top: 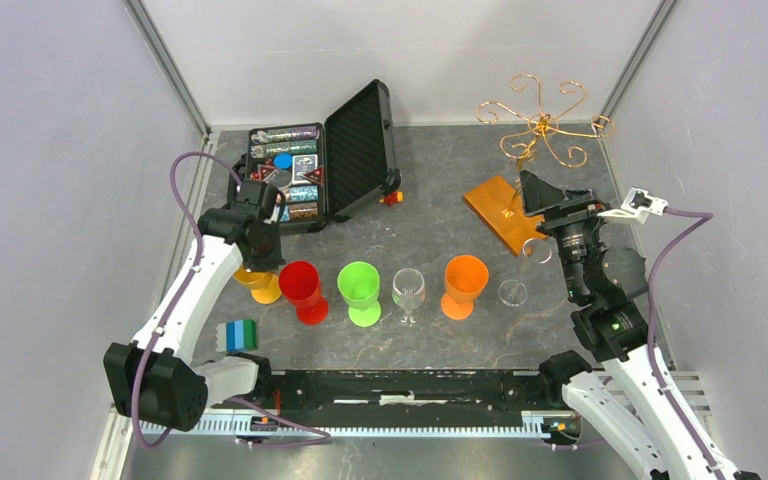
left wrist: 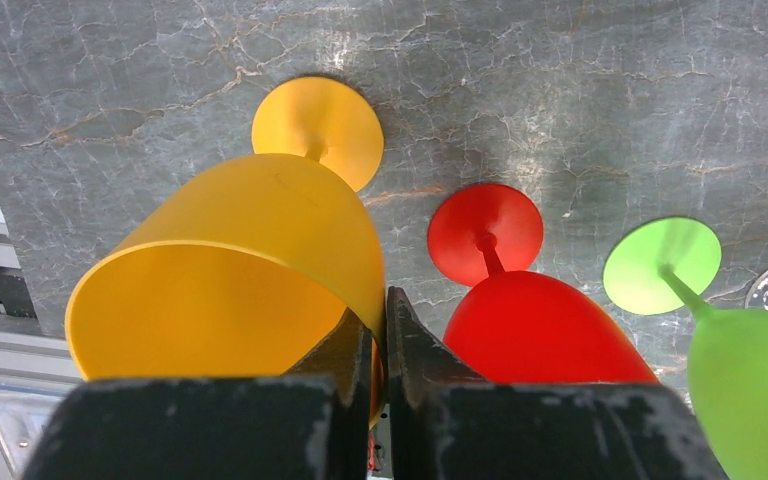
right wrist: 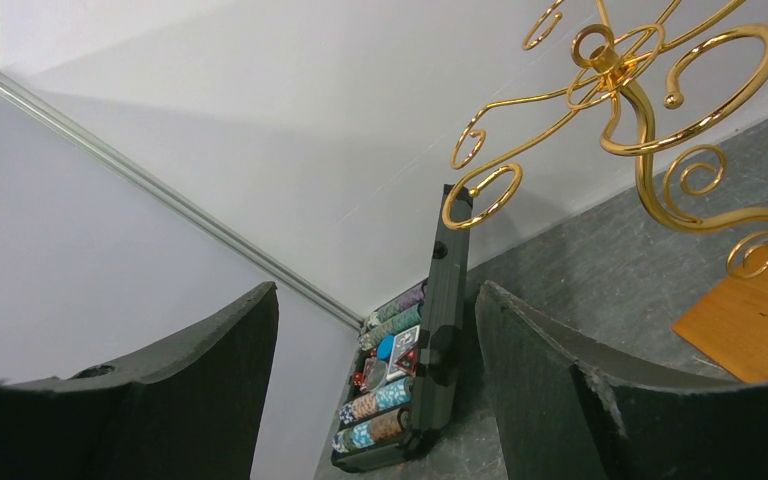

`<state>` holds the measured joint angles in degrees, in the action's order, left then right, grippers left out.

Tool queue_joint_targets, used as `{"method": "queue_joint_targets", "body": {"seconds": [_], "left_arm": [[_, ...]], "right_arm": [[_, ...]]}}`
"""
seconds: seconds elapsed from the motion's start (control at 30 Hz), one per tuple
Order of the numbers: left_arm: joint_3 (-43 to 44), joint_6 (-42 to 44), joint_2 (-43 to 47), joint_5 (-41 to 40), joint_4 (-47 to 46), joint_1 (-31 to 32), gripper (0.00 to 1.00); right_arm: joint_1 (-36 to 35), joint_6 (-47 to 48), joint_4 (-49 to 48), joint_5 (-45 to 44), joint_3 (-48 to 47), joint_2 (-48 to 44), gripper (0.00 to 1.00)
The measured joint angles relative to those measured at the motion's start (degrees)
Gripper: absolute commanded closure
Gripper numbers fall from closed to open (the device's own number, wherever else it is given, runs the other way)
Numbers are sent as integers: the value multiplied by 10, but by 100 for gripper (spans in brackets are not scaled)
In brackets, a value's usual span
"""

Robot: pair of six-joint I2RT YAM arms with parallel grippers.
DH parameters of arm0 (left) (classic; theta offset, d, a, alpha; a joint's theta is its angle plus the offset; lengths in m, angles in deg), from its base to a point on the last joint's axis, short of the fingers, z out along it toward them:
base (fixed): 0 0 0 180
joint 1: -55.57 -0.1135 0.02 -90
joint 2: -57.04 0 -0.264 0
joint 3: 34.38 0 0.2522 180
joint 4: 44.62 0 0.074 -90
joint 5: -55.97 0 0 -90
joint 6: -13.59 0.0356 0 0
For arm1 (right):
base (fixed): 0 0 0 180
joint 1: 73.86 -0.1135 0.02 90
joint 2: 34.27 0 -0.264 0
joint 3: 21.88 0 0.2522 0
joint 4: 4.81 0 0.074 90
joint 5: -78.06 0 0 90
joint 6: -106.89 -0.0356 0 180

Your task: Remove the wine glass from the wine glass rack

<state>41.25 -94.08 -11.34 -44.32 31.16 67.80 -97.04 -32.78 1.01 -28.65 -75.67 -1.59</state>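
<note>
The wine glass rack (top: pixel 542 125), gold wire on an orange-brown wooden base (top: pixel 505 212), stands at the back right; I see no glass on the curled arms (right wrist: pixel 625 95) that show. A row of wine glasses stands across the middle: yellow (top: pixel 260 285), red (top: pixel 303 288), green (top: pixel 360 290), clear (top: pixel 408 290), orange (top: pixel 464 283), and another clear one (top: pixel 512 292). My left gripper (left wrist: pixel 380 310) is shut on the yellow glass's rim (left wrist: pixel 260 240), whose foot rests on the table. My right gripper (right wrist: pixel 375 300) hangs open and empty high above the table, beside the rack's upper part.
An open black case (top: pixel 360 150) with poker chips (top: pixel 285 170) lies at the back left, also seen in the right wrist view as the case (right wrist: pixel 440 330). A blue-green block stack (top: pixel 238 335) sits near the left arm's base. Grey walls close in both sides.
</note>
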Motion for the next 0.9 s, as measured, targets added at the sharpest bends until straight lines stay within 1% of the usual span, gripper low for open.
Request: {"method": "queue_joint_targets", "body": {"seconds": [0.03, 0.07, 0.17, 0.3, 0.37, 0.43, 0.6, 0.67, 0.7, 0.73, 0.9], "left_arm": [[0, 0, 0, 0, 0, 0, 97], [0, 0, 0, 0, 0, 0, 95], [0, 0, 0, 0, 0, 0, 76], [0, -1, -2, -1, 0, 0, 59], [0, -1, -3, -3, 1, 0, 56], [6, -2, -3, -7, 6, 0, 50], [58, 0, -3, -17, 13, 0, 32], [86, 2, -1, -22, 16, 0, 20], [101, 3, 0, -23, 17, 0, 7], [116, 5, 3, -26, 18, 0, 0], [183, 9, 25, -16, 22, 0, 0]], "right_arm": [[0, 0, 0, 0, 0, 0, 24], [0, 0, 0, 0, 0, 0, 24], [0, 0, 0, 0, 1, 0, 24], [0, 0, 2, 0, 1, 0, 24], [0, 0, 4, -1, 1, 0, 24], [0, 1, 7, -1, 1, -2, 23], [0, 6, 22, -2, 1, -10, 23], [0, 12, 31, -5, 1, -16, 23], [0, 15, 34, -7, 1, -19, 23], [0, 19, 39, -10, 0, -23, 23], [0, 74, 84, -35, -33, -35, 21]]}}
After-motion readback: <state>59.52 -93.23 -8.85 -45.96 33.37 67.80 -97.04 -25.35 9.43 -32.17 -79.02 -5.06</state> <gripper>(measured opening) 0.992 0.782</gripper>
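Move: The left hand's shut fingers still pinch the rim wall of the yellow glass on its right side. The glass's middle is about 4 cm to their left, level fore and aft, and 7 cm below. The red glass is some 5 cm right and 4 cm back, the green glass 17 cm right and 4 cm back, both about as low. The coloured blocks lie 11 cm left and 9 cm back. From the right hand the yellow glass is roughly 54 cm left, 4 cm back and 31 cm lower. The left fingers let go of the yellow glass's rim, opening from shut to wide, while the hand first stays in place. Still opening, the hand then rises about 11 cm and moves some 4 cm forward, up and away from the glass, its fingertips tilting forward by nearly 20 degrees. The empty, open right hand eases a couple of centimetres right and back, away from the rack. ##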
